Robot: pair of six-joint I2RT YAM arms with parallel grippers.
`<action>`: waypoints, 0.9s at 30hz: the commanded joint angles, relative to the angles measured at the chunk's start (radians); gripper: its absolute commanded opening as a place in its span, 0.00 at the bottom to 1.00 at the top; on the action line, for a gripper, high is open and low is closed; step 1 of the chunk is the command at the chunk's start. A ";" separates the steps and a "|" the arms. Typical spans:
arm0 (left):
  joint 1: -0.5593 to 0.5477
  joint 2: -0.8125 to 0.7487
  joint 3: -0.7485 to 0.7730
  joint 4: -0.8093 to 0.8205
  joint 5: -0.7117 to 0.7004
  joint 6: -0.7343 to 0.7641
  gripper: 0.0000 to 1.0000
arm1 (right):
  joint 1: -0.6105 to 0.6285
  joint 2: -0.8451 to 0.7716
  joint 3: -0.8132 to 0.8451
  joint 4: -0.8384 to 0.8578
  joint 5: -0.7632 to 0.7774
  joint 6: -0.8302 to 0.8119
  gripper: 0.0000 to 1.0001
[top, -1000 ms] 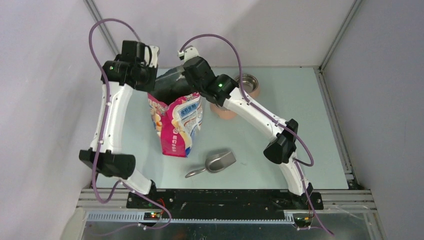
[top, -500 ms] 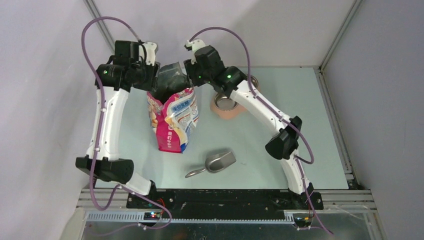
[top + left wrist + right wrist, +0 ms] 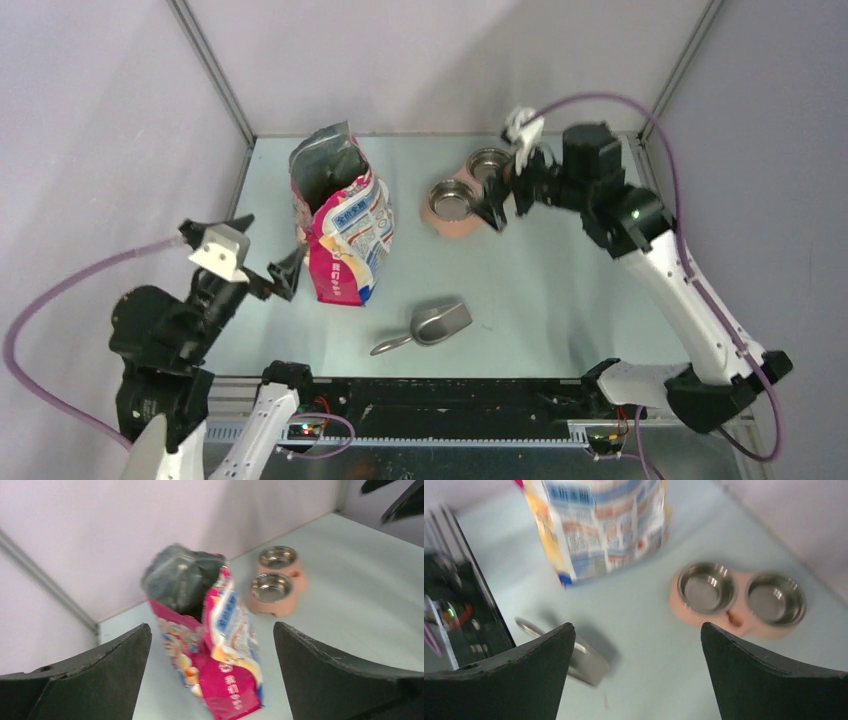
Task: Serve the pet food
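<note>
The pink-white-blue printed bag [image 3: 345, 235] stands upright at the table's back left, its top open and dark inside. The pet food is hidden; no kibble shows. The grey metal scoop [image 3: 432, 324] lies empty near the front middle. A pink double bowl [image 3: 463, 203] with two empty steel cups sits right of the bag. My left gripper [image 3: 265, 250] is open and empty, left of and in front of the bag, which shows in the left wrist view [image 3: 220, 650]. My right gripper [image 3: 508, 188] is open and empty, above the bowl's right side. The right wrist view shows the bowl [image 3: 736, 600], the scoop [image 3: 581, 661] and the bag [image 3: 599, 525].
Purple-grey walls with metal corner posts [image 3: 210, 70] close in the table at the back and both sides. A black rail [image 3: 450, 395] runs along the near edge. The left arm's cable [image 3: 60, 300] loops out on the left.
Both grippers were at the bag's open top; both have let go and pulled away, the left toward the near left, the right out past the bowl. The bag stays standing open.
</note>
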 commanded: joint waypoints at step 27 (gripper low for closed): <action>-0.138 0.046 -0.517 -0.146 0.328 0.197 1.00 | -0.013 -0.225 -0.603 0.001 0.139 -0.476 1.00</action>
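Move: The scoop lies on the table some 20 cm to my left hand's right, about level with it fore and aft and roughly 41 cm below. The open food bag stands about 12 cm ahead of that hand and 5 cm to its right, its middle some 28 cm lower. From my right hand the scoop is about 13 cm back, 9 cm left and 38 cm down; the pet bowls sit around 14 cm ahead and 37 cm below it. I drop my left hand fast, about 24 cm down and some 7 cm right, past the near end of the bag towards the scoop, tipping its fingers down and swinging them clockwise to face the scoop. My right hand sinks about 21 cm, also drifting right and a bit back, its fingers tilting further down over bare table. Both then slow almost to a hover, grippers wide open, nothing touched. ##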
